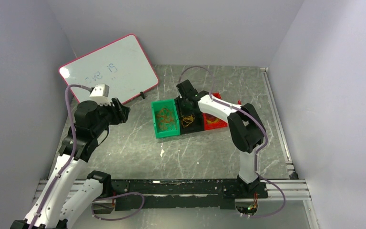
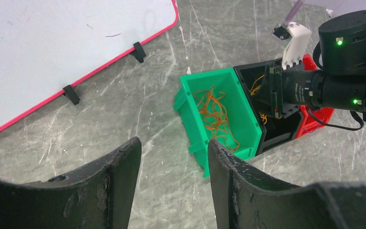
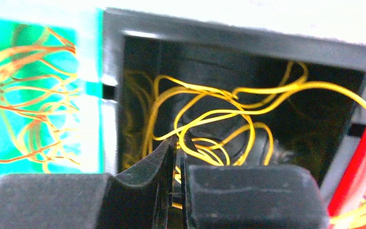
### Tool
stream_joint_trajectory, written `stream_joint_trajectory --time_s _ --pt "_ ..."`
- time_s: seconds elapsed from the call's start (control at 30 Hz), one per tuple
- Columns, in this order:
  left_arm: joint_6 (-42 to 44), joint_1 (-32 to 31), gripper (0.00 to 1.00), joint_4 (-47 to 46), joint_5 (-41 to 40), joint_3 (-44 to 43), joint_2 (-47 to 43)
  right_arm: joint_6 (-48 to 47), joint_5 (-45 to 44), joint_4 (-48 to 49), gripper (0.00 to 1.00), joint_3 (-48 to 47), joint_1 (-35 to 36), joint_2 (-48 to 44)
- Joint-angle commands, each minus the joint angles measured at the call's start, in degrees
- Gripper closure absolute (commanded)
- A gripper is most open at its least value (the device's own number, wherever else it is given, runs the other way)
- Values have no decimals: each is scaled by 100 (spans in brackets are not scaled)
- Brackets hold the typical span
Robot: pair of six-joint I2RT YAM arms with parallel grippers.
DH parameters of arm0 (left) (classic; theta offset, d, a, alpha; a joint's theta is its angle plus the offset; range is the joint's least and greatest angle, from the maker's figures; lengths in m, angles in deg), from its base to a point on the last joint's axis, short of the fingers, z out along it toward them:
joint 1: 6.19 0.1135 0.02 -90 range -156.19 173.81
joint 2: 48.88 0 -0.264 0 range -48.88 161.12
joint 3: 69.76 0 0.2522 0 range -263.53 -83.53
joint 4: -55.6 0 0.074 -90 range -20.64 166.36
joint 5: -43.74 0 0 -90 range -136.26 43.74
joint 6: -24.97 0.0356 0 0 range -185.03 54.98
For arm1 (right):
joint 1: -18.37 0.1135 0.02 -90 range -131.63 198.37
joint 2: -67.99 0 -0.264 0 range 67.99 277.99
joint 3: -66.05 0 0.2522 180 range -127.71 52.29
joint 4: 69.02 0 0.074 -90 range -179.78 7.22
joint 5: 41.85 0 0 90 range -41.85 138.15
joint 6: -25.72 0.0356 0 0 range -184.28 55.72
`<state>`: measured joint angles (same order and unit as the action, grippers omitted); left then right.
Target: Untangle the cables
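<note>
The cables lie in three joined bins. Orange cables (image 1: 166,118) (image 2: 214,117) (image 3: 28,95) fill the green bin (image 1: 155,119) (image 2: 205,75). Thin yellow cables (image 3: 219,112) (image 1: 187,120) loop inside the black bin (image 3: 219,36) (image 2: 281,136). My right gripper (image 3: 178,148) (image 1: 187,107) reaches down into the black bin, its jaws pinched together on a yellow strand. My left gripper (image 2: 174,145) (image 1: 124,112) hovers open and holds nothing, above bare table left of the green bin.
A red bin (image 1: 214,123) (image 3: 362,162) adjoins the black one on the right, with some wire in it. A pink-framed whiteboard (image 1: 109,67) (image 2: 52,47) leans at the back left. Walls close in on both sides.
</note>
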<state>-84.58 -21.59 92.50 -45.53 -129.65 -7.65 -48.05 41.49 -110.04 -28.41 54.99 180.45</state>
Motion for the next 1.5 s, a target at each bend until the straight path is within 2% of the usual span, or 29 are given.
stream_joint_trajectory --time_s 0.0,0.13,0.23,0.3,0.47,0.6,0.77,0.97,1.17,1.27,1.47 --pt "-77 68 42 115 64 -159 -115 -80 823 885 88 -131 -82 11" --pt "-49 63 41 160 20 -179 -125 -104 435 587 85 -215 -96 -103" --pt "-56 63 41 116 36 -147 -118 -199 252 356 72 -158 -102 -330" --pt "-64 63 41 60 89 -108 -99 -240 254 189 66 -120 -105 -513" --pt "-84 63 42 -17 132 -66 -59 -286 578 -13 61 145 -106 -1103" --pt "-76 63 42 -63 148 -48 -29 -196 895 88 58 408 -105 -1669" --pt "-93 63 41 -178 229 -23 69 143 390 194 57 762 -198 -2161" --pt "-93 63 42 -232 262 -23 126 323 -274 -29 55 891 -552 -2027" --pt "-84 63 42 -133 195 -63 109 170 90 272 50 881 -1124 -1842" --pt "-89 63 42 -116 175 -63 74 145 476 357 50 779 -1334 -1655" --pt "-93 63 42 -78 138 -47 34 77 679 301 52 577 -1524 -1350"
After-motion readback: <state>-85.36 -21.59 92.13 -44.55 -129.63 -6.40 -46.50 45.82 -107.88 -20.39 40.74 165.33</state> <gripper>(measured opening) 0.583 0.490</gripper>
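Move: The right fingers are nearly shut inside the black bin among the yellow cable; the loop of yellow cable hanging over the black-red divider lies about 9 cm to their right, 1 cm ahead and 1 cm higher. The red bin's middle is roughly 14 cm right and 2 cm back, the green bin's 8 cm left and 3 cm back. From the idle left gripper the loop lies some 30 cm right, 8 cm ahead and 21 cm lower. Ease the right gripper about 2 cm left towards the green bin, open the fingers to let the yellow cable go, and lift them clear of the black bin. Once some 12 cm up, swing right and forward while sinking about 5 cm, the wrist tipped up slightly and turning clockwise, to bring the half-open fingers over the loop at the black-red divider. ##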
